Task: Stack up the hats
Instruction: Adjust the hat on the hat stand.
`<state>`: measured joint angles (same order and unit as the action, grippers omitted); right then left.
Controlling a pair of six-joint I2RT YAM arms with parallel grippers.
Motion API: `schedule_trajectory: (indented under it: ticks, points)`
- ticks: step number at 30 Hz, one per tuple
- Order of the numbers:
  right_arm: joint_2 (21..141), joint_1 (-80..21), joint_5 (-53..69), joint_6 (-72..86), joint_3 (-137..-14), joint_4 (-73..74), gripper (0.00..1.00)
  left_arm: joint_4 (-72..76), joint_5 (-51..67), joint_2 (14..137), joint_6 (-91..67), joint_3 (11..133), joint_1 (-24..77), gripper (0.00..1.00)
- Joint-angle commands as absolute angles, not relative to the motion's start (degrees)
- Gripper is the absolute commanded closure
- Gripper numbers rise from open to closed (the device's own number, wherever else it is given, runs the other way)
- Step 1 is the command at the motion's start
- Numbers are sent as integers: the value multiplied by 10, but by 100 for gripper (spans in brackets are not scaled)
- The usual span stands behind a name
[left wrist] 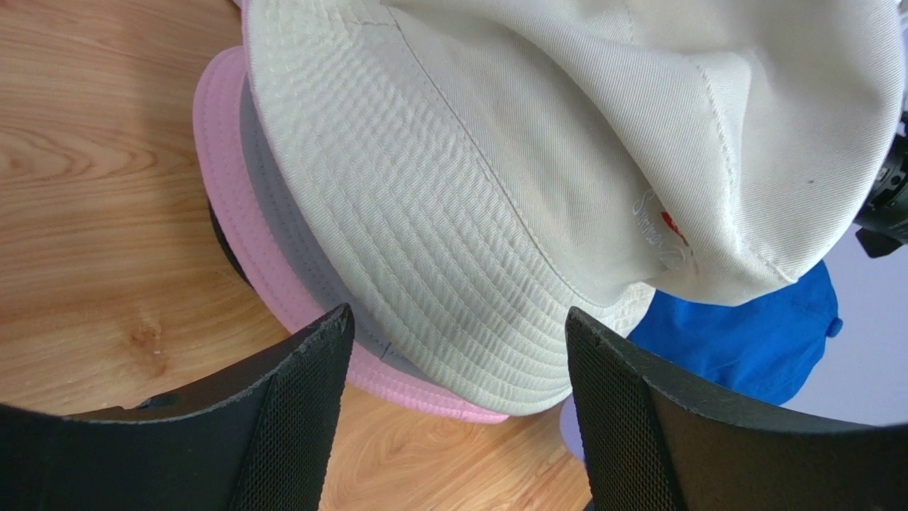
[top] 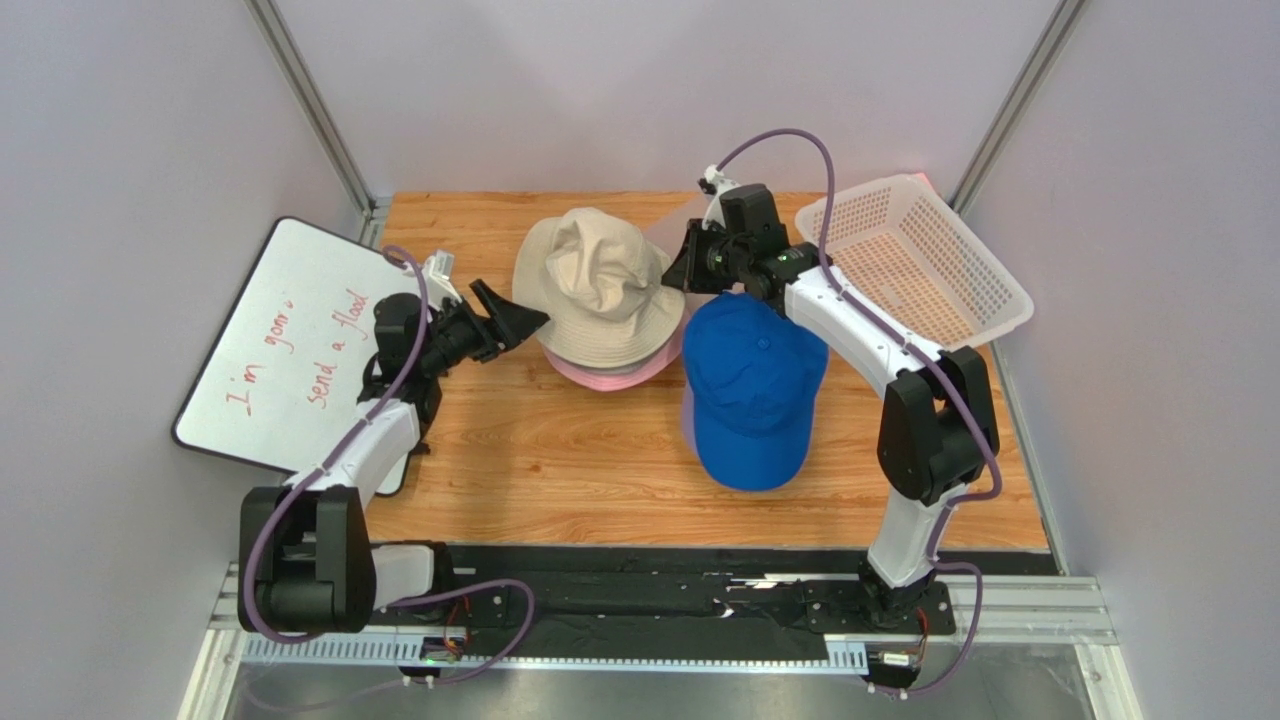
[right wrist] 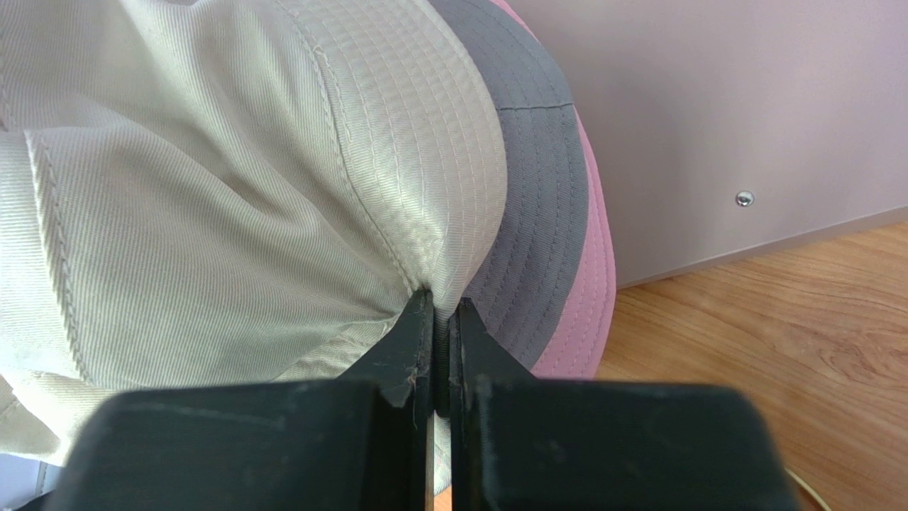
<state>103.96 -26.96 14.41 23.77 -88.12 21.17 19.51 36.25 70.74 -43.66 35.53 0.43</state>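
A beige bucket hat (top: 598,270) lies crumpled on top of a grey hat (right wrist: 533,213) and a pink hat (top: 601,375), at the middle back of the table. My right gripper (top: 679,263) is at the stack's right side, shut on the beige hat's brim (right wrist: 444,309). My left gripper (top: 519,318) hangs open just left of the stack, apart from it, and the beige brim (left wrist: 512,192) fills its view ahead of the fingers (left wrist: 309,394). A blue baseball cap (top: 751,393) lies flat to the right of the stack, with a lavender edge (left wrist: 567,426) showing beside it.
A white mesh basket (top: 917,255) sits tilted at the back right, next to the right arm. A whiteboard (top: 278,345) with red writing leans off the table's left edge under the left arm. Grey walls close in the back and sides.
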Motion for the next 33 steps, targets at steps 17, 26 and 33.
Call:
schedule_trajectory:
  ticks: [17,26,33]
  points:
    - [1004,-282,126,236,-868,236,100,416,380,796,-504,330,19,95]
    - [977,-287,92,219,-853,257,100,272,316,809,-463,360,19,100]
    - [959,-287,40,204,-816,269,100,108,259,835,-367,401,23,100]
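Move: The near-left brim edge of the beige hat is almost between my left hand's open fingers, about 2 cm ahead, 1 cm right and 1 cm lower; that hat's middle is some 6 cm ahead and 14 cm right of it. My right hand still grips the opposite brim, with the hat's middle level and about 13 cm to its left. From this right hand the blue cap lies roughly 20 cm back, 16 cm right and 5 cm lower; the pink hat, under the grey one, is 4 cm back, 12 cm left and 6 cm below. I ease my left hand's open fingers down and forward onto the near-left brim of the beige hat, close them to pinch its edge, then draw that edge down and a little forward, about 4 cm lower in all. My right hand keeps its pinch on the other side of the brim and, mostly late on, pulls back and to the right by roughly 3 cm. ##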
